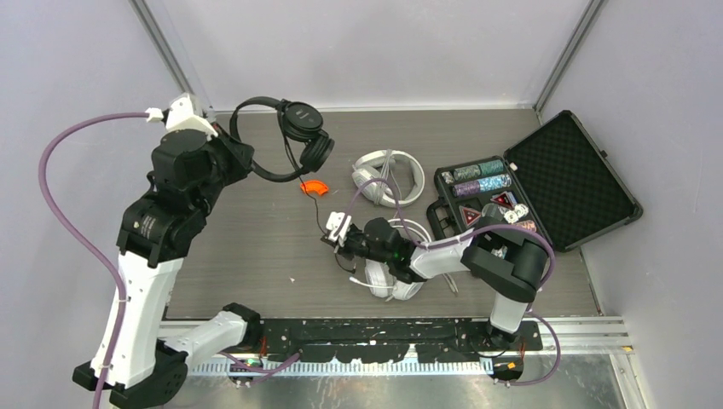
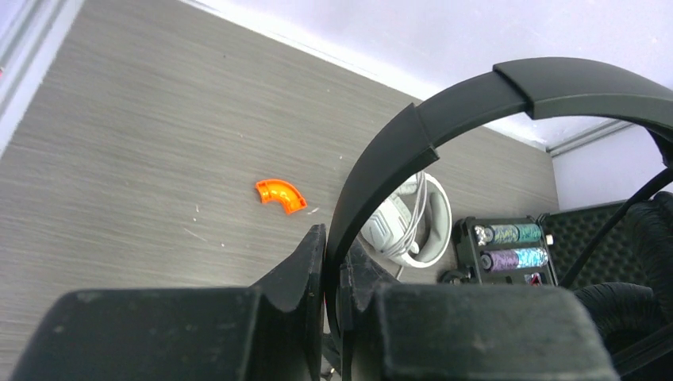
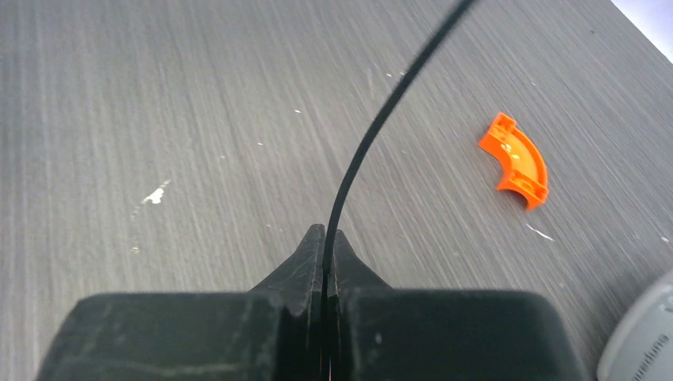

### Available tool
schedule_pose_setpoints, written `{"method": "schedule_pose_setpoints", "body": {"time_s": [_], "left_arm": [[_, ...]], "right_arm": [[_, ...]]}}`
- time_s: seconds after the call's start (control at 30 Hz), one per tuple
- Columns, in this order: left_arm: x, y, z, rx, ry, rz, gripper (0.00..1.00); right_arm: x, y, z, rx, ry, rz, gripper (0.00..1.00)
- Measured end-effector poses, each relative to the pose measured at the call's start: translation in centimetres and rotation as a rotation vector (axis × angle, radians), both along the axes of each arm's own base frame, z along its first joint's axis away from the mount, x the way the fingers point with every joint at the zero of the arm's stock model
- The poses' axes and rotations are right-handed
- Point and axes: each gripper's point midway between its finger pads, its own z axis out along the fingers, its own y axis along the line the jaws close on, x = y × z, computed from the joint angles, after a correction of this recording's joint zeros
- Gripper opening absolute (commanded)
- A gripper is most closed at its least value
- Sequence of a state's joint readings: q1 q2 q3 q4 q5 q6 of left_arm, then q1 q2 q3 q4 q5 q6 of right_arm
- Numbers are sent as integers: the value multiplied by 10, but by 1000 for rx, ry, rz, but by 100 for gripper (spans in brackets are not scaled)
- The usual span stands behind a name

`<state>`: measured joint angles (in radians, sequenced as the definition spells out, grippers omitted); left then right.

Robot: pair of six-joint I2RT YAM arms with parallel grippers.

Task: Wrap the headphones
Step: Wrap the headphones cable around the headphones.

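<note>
The black headphones [image 1: 294,136] hang above the back left of the table. My left gripper [image 1: 239,156] is shut on their headband [image 2: 444,111], which passes between the jaws of the left gripper [image 2: 335,238]. Their black cord [image 1: 317,204] runs down to my right gripper [image 1: 332,234], low over the table's middle. In the right wrist view the right gripper [image 3: 325,234] is shut on this thin cord [image 3: 373,135]. One white pair of headphones [image 1: 388,177] lies mid-table; another white pair [image 1: 394,277] lies partly under my right arm.
An orange curved plastic piece [image 1: 314,187] lies on the table between the grippers, and the orange piece [image 3: 520,159] also shows in the right wrist view. An open black foam-lined case [image 1: 563,170] with chips stands at the right. White walls close the back and sides.
</note>
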<state>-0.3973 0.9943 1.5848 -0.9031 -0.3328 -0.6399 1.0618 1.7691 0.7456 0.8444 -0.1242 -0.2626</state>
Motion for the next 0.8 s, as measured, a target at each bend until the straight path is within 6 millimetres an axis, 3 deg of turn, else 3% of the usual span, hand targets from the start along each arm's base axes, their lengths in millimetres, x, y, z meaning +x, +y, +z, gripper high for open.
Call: {"method": "schedule_pose_setpoints", "body": {"time_s": [0.17, 0.3, 0.53, 0.8], "left_arm": [[2, 3, 22, 34, -44, -4, 0], [-1, -8, 24, 69, -43, -90, 0], [-17, -18, 19, 205, 17, -260, 0], [-37, -17, -1, 395, 74, -425, 0]], "right_arm": [[16, -10, 2, 29, 19, -62, 1], [29, -15, 11, 88, 42, -105, 1], [61, -35, 23, 194, 137, -193, 1], [83, -44, 35, 292, 240, -265, 1]]}}
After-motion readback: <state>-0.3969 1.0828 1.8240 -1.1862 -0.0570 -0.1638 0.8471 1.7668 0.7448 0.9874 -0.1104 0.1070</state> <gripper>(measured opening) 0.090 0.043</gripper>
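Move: The right hand, pinching the cable, has the ear cups of the black headphones about 8 cm ahead, 3 cm to its left and roughly 28 cm above. On the table some 10 cm below lie the orange piece, 16 cm ahead and 4 cm left, and the wrapped white headphones, 17 cm ahead and 14 cm right. From the left hand, gripping the headband, the cups hang 12 cm right and 4 cm ahead; the pinched cable is 15 cm right, 4 cm back, 28 cm below. Keeping the cable pinched in its shut fingers, the right hand carries it forward about 8 cm, with some 4 cm to the right and 3 cm up, turning clockwise and tipping its left side up as it passes on the far side of the ear cups. Against it the left hand keeps its grip on the headband, first rises a little, then draws back about 4 cm and sinks again while it turns roughly 25 degrees clockwise and rolls its left side up by about as much, swinging the cups down and back towards the right hand. ##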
